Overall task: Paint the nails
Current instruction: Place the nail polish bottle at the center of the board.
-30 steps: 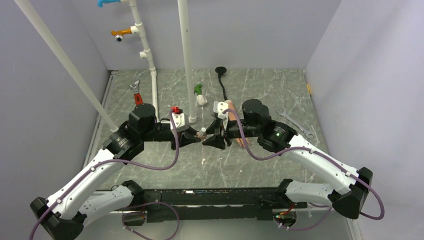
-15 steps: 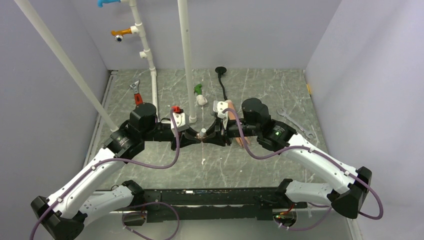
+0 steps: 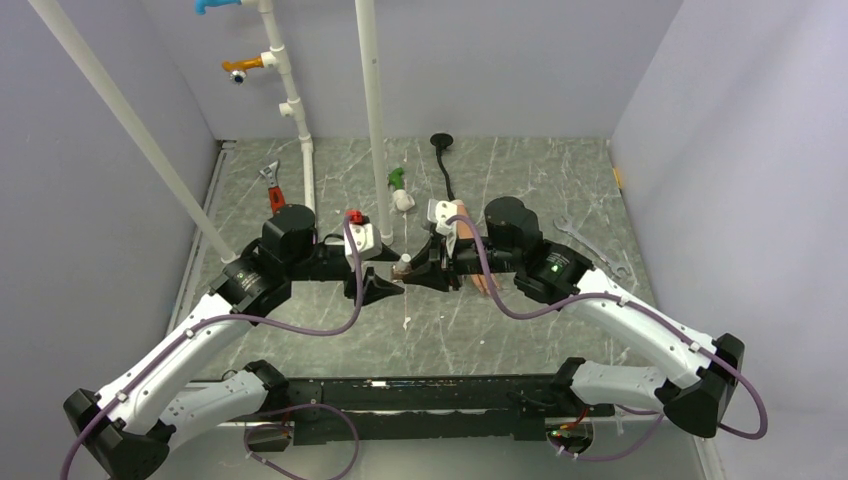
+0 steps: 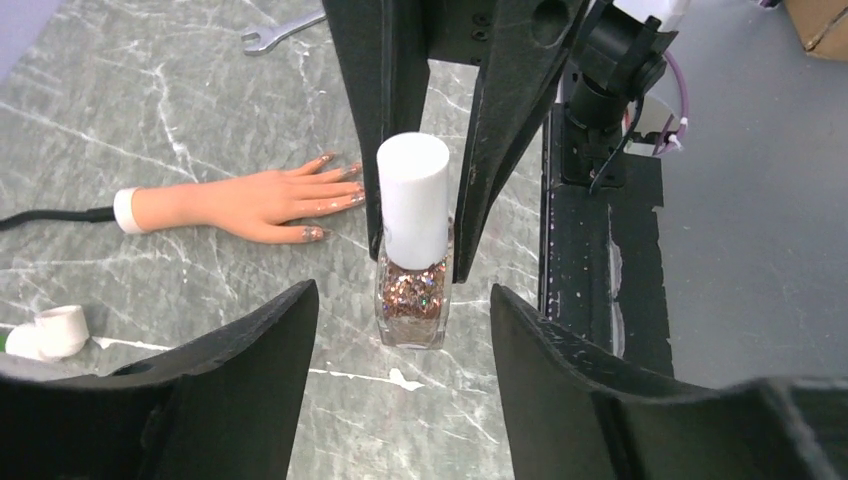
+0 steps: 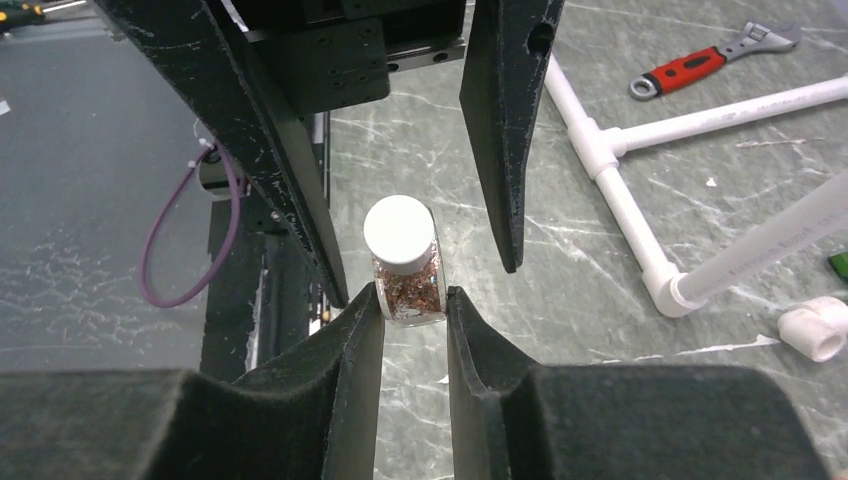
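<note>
A small clear polish bottle (image 4: 412, 295) of coppery glitter with a white cap (image 4: 412, 195) stands upright between the two arms. My right gripper (image 5: 412, 298) is shut on its glass body (image 5: 406, 283), with a fingertip on each side. My left gripper (image 4: 400, 295) is open; its fingers (image 4: 250, 350) flank the bottle without touching it. The peach mannequin hand (image 4: 240, 205) lies flat behind it, and its nails (image 4: 330, 195) glint with polish. In the top view the bottle (image 3: 403, 265) sits mid-table and the right arm covers most of the hand (image 3: 483, 281).
A white pipe frame (image 3: 372, 120) rises at the back left, and its base (image 5: 610, 180) lies on the table. A red-handled wrench (image 3: 272, 190), a steel spanner (image 3: 590, 245), a green-and-white piece (image 3: 399, 188) and the hand's black stem (image 3: 441, 145) lie around.
My left gripper has opened, let go of the bottle and stayed around it. The right gripper has closed on the bottle's body and now holds it.
</note>
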Robot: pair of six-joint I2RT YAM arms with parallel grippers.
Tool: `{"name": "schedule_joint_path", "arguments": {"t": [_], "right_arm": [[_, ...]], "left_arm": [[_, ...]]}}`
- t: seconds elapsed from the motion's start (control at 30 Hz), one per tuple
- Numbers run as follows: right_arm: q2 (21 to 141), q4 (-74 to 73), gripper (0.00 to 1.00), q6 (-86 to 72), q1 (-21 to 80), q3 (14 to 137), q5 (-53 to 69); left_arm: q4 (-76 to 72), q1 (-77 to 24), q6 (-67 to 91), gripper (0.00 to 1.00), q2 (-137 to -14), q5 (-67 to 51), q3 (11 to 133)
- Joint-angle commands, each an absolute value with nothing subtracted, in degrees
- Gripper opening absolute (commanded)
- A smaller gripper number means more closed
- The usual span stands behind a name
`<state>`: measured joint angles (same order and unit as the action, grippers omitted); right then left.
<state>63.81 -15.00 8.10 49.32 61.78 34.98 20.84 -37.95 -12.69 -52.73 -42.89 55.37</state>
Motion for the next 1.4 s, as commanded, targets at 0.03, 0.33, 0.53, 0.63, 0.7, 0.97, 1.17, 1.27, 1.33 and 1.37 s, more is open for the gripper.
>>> {"name": "schedule_joint_path", "arguments": {"t": [0.03,0.33,0.53,0.63,0.7,0.97,1.17,1.27,1.33,1.37], "right_arm": [[61.5,-10.3,0.00,6.8,49.4,61.2,32.5],[60.3,-8.8,0.00,2.7,48.6,58.0,20.0],[62.3,-6.3,0.00,-4.4,47.8,54.2,12.0],[64.9,-2.7,0.00,-6.8,48.0,52.0,11.4],[66.6,-0.4,0.00,-7.7,47.9,50.7,11.4],[77.6,12.5,0.00,-8.6,47.9,46.6,11.4],[88.7,21.8,0.00,-9.8,48.0,46.4,11.1],[93.3,25.4,0.00,-10.4,48.4,46.7,9.7],[95.7,27.7,0.00,-10.7,49.0,46.7,7.3],[96.9,29.3,0.00,-10.8,49.3,46.4,6.3]], "left_arm": [[18.8,-38.0,-12.8,0.83,-51.5,-38.8,56.5],[19.0,-37.9,-12.5,0.99,-48.4,-25.9,56.4],[13.5,-37.9,-10.3,0.99,-42.7,-6.3,52.6],[13.2,-37.9,-9.3,0.99,-41.7,-0.3,52.2],[13.3,-37.7,-8.5,0.99,-41.7,4.4,52.2],[12.4,-35.0,-4.2,0.99,-40.5,16.3,51.3],[10.6,-34.9,-5.4,0.99,-38.5,18.1,49.7],[11.8,-34.9,-5.5,0.99,-38.9,17.3,50.5],[11.2,-34.8,-5.5,0.99,-38.2,16.6,50.1],[10.6,-34.8,-5.5,0.99,-37.6,16.2,49.7]]}}
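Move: The right hand already holds the nail polish bottle, with the board's centre about 12 cm ahead of this hand, 3 cm to its left and 28 cm below. The pipe elbow stands about 19 cm ahead and 7 cm left of the hand, and the rubber hand 17 cm ahead and 12 cm right, both at board level. The left hand's part-open fingers straddle the bottle, some 2 cm to its right and level in depth; from it the board's centre is 12 cm ahead, 1 cm left, 28 cm below. With the left fingers already clear of the bottle, the left hand spreads them fully and pulls away about 15 cm left and 10 cm forward, rising slightly and swinging some 60 degrees counter-clockwise until its fingers point forward. The right hand keeps its pinch on the bottle and carries it first forward with a slight drift right, then mostly down and back left towards the board's centre, some 22 cm down and 11 cm forward in all, turning about 30 degrees clockwise and tipping its fingers further down. ##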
